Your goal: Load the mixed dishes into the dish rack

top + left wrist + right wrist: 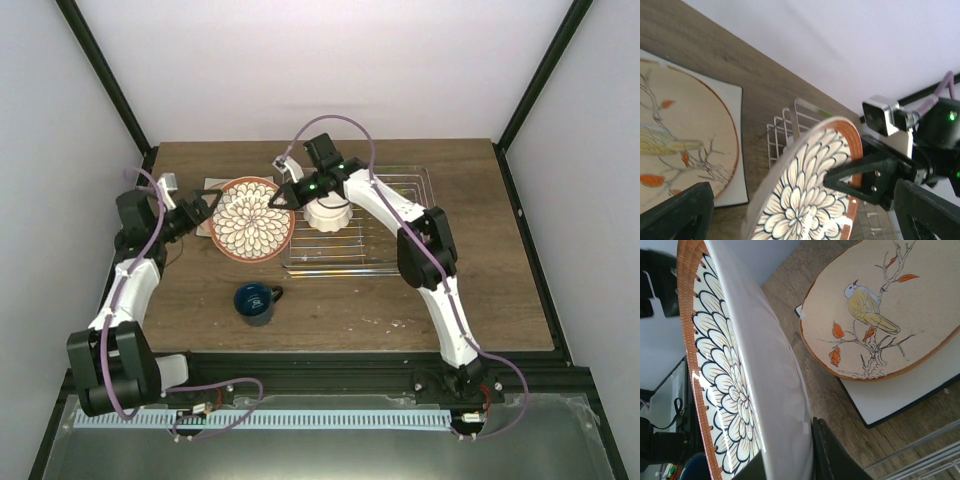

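The beige floral round plate (250,218) is held tilted in the air just left of the silver wire dish rack (400,200). My right gripper (283,195) is shut on its right rim; the right wrist view shows a finger on each face of the plate (735,365). My left gripper (207,213) is open at the plate's left side, its fingers (675,215) spread wide around the plate (805,190) without pinching it. A small white scalloped bowl (328,212) sits in the rack. The round beige plate (690,125) with a bird picture lies flat on a white square one behind the floral plate. The dark blue mug (256,302) stands on the table.
The rack's wires (780,135) lie right behind the floral plate's rim. The wooden table (500,290) is bounded by black frame posts and white walls on three sides. Both arm bases sit at the near edge.
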Controlling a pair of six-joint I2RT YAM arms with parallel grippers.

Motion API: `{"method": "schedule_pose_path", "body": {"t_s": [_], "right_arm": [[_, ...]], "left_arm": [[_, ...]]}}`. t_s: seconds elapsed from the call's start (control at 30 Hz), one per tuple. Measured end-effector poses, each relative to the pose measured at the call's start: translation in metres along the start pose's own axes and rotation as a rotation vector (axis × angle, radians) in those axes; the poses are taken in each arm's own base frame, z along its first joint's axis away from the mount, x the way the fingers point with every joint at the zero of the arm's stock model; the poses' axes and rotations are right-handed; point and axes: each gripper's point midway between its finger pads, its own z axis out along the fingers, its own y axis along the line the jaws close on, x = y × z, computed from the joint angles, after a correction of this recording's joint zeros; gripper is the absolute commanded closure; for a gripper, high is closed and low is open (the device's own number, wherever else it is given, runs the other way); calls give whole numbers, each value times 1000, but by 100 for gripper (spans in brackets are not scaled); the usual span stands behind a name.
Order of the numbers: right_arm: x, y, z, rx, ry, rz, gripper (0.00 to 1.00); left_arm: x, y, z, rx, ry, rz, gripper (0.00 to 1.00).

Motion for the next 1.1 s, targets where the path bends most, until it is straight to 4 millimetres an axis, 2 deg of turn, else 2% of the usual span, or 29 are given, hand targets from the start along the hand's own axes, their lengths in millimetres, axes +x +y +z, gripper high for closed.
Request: {"method": "schedule_pose_path", "body": {"t_s": [0.1, 0.17, 0.27, 0.33, 0.47, 0.57, 0.63, 0.73, 0.87, 0.97, 1.03, 1.1], "right_arm": [[-4, -1, -7, 28, -7, -19, 99], [-10, -2, -19, 70, -19, -47, 99], [-22, -2, -47, 169, -43, -115, 99], [-30, 1, -73, 255, -71, -177, 99], [-33, 19, -138, 446, -121, -306, 99], [-28, 25, -178, 597, -136, -386, 99], [-23, 23, -196, 691, -130, -432, 99], [-5, 13, -216, 828, -82, -495, 99], [33, 1, -236, 974, 15, -620, 99], [58, 2, -254, 1056, 67, -750, 99], [65, 7, -267, 1095, 82, -820, 99], [59, 15, -281, 1129, 73, -882, 99]], "left_arm": [[-22, -1, -5, -33, -39, 15, 0], [-41, 6, -10, -82, -72, 18, 0], [-64, 32, -15, -193, -98, 9, 0], [-74, 60, -12, -295, -89, 1, 0], [-69, 110, -2, -459, -6, -29, 0], [-60, 134, 2, -548, 51, -39, 0], [-56, 143, 2, -585, 76, -36, 0], [-56, 145, 3, -602, 88, -28, 0], [-62, 147, 8, -594, 87, -25, 0], [-59, 151, 14, -592, 100, -31, 0], [-57, 152, 17, -589, 110, -32, 0], [-55, 151, 20, -584, 118, -31, 0]]}}
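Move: The right hand already holds the flower plate; the dish rack's middle lies about 20 cm to its right, roughly level ahead and 13 cm below, with the white bowl about 11 cm right and 4 cm ahead. For the open left hand, the bird plate is some 6 cm ahead and 20 cm below, with the square plate just under it and the blue mug about 20 cm back and 6 cm right. Right hand swings the flower plate some 26 cm right, rising, over the rack; open left goes left, down. ##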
